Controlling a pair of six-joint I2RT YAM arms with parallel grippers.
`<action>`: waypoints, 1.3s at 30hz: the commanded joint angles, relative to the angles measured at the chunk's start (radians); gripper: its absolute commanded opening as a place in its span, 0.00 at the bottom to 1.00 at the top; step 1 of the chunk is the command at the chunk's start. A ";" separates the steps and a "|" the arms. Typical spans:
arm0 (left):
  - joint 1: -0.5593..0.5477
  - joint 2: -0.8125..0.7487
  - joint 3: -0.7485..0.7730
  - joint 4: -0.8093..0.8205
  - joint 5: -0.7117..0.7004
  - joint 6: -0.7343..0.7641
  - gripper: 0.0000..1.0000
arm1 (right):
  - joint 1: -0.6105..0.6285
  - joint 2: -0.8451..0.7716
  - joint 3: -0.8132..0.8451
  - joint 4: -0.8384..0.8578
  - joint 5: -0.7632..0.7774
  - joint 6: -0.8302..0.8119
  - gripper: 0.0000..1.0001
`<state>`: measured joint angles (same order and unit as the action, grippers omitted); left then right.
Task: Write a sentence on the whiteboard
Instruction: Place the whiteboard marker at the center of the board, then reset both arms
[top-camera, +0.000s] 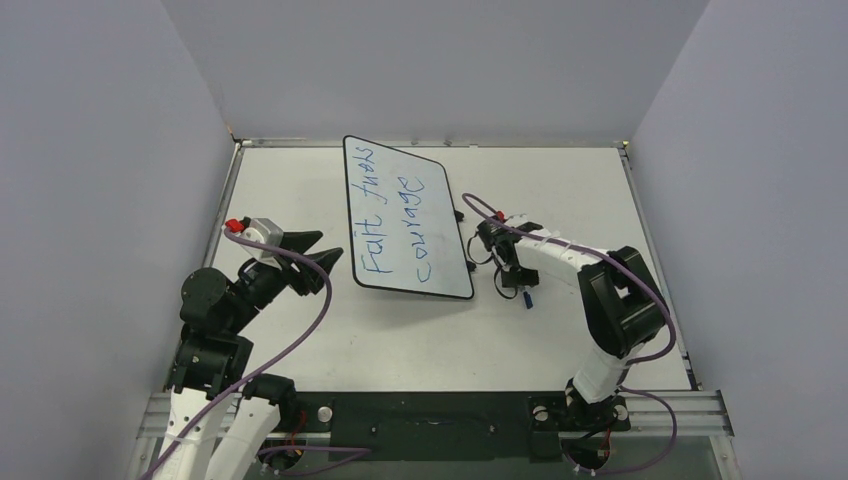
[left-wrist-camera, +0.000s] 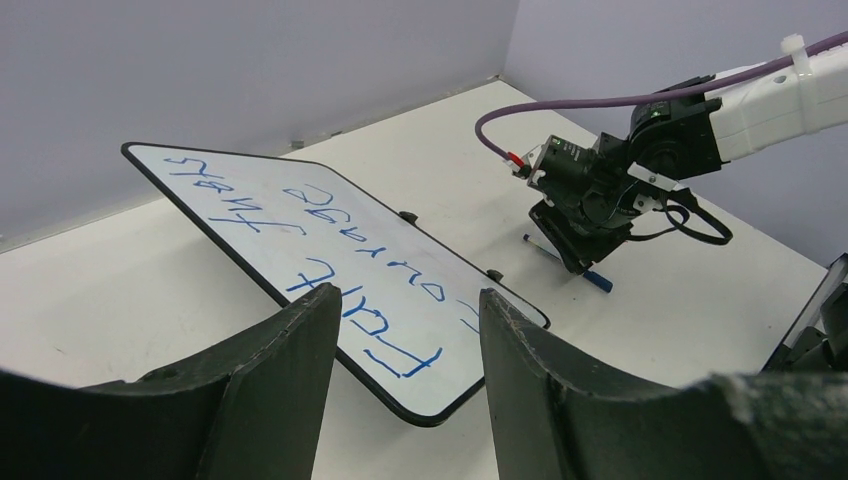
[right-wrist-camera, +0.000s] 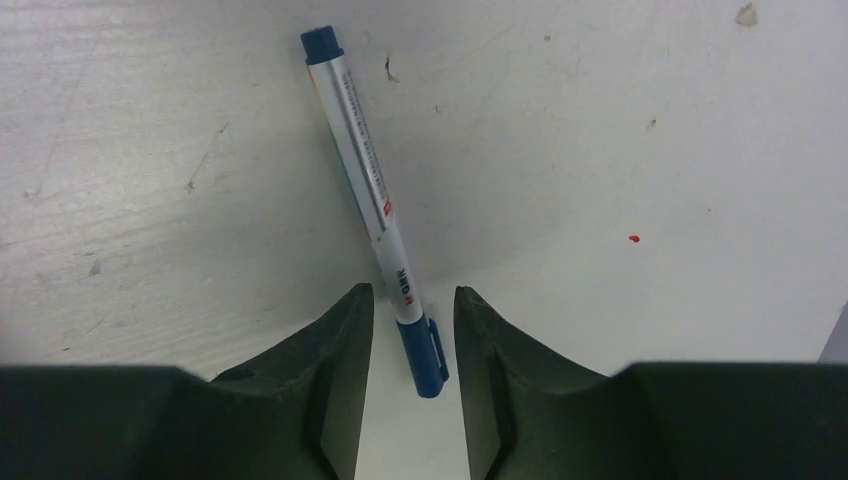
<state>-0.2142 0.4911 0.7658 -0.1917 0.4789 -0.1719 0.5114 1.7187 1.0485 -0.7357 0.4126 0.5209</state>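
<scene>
The whiteboard (top-camera: 440, 180) is propped at a slant at the table's middle, with the sentence (top-camera: 392, 215) in blue marker in two lines across it. In the left wrist view the whiteboard (left-wrist-camera: 240, 200) and the sentence (left-wrist-camera: 335, 285) lie just beyond my left gripper (left-wrist-camera: 410, 295), which is open and empty. From above, the left gripper (top-camera: 325, 250) hovers by the board's left edge. A blue-capped marker (right-wrist-camera: 368, 180) lies on the table to the right of the board. My right gripper (right-wrist-camera: 412, 290) is open low over it. The capped end lies between the jaws with a gap on each side.
Two small black tabs (left-wrist-camera: 408, 215) stick out from the board's right edge. Grey walls close in the table on three sides. The right arm's purple cable (top-camera: 500, 215) loops above the wrist near the board's right edge.
</scene>
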 joint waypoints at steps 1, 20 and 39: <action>0.004 -0.006 0.013 0.003 -0.017 0.000 0.50 | 0.002 0.008 -0.006 0.052 0.032 0.019 0.37; 0.004 -0.002 0.009 -0.006 -0.044 0.005 0.50 | 0.004 -0.559 -0.019 0.276 0.099 -0.012 0.71; 0.004 -0.006 0.005 -0.007 -0.053 0.008 0.50 | 0.004 -1.046 -0.291 0.658 -0.070 -0.017 0.88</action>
<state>-0.2142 0.4915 0.7654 -0.2081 0.4404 -0.1715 0.5117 0.6815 0.7563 -0.1604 0.3500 0.4942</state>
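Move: The marker lies on the table between the right hand's already parting fingertips, near its capped end; its middle is about 3 cm ahead, 1 cm to the left and 1 cm below. The whiteboard's middle is some 31 cm to the left and 16 cm ahead, about 5 cm higher; the near black clip on its right edge is 14 cm left and 6 cm ahead. From the left hand the marker is about 44 cm right, 10 cm ahead, 33 cm below. The marker is left lying as the right hand's fingers spread from slightly parted to nearly full width and, after a tiny dip, rise clear of it by about 27 cm, swinging some 4 cm forward and then back again. On the way up the wrist tips up roughly 75 degrees, from pointing steeply down to nearly level and forward. ##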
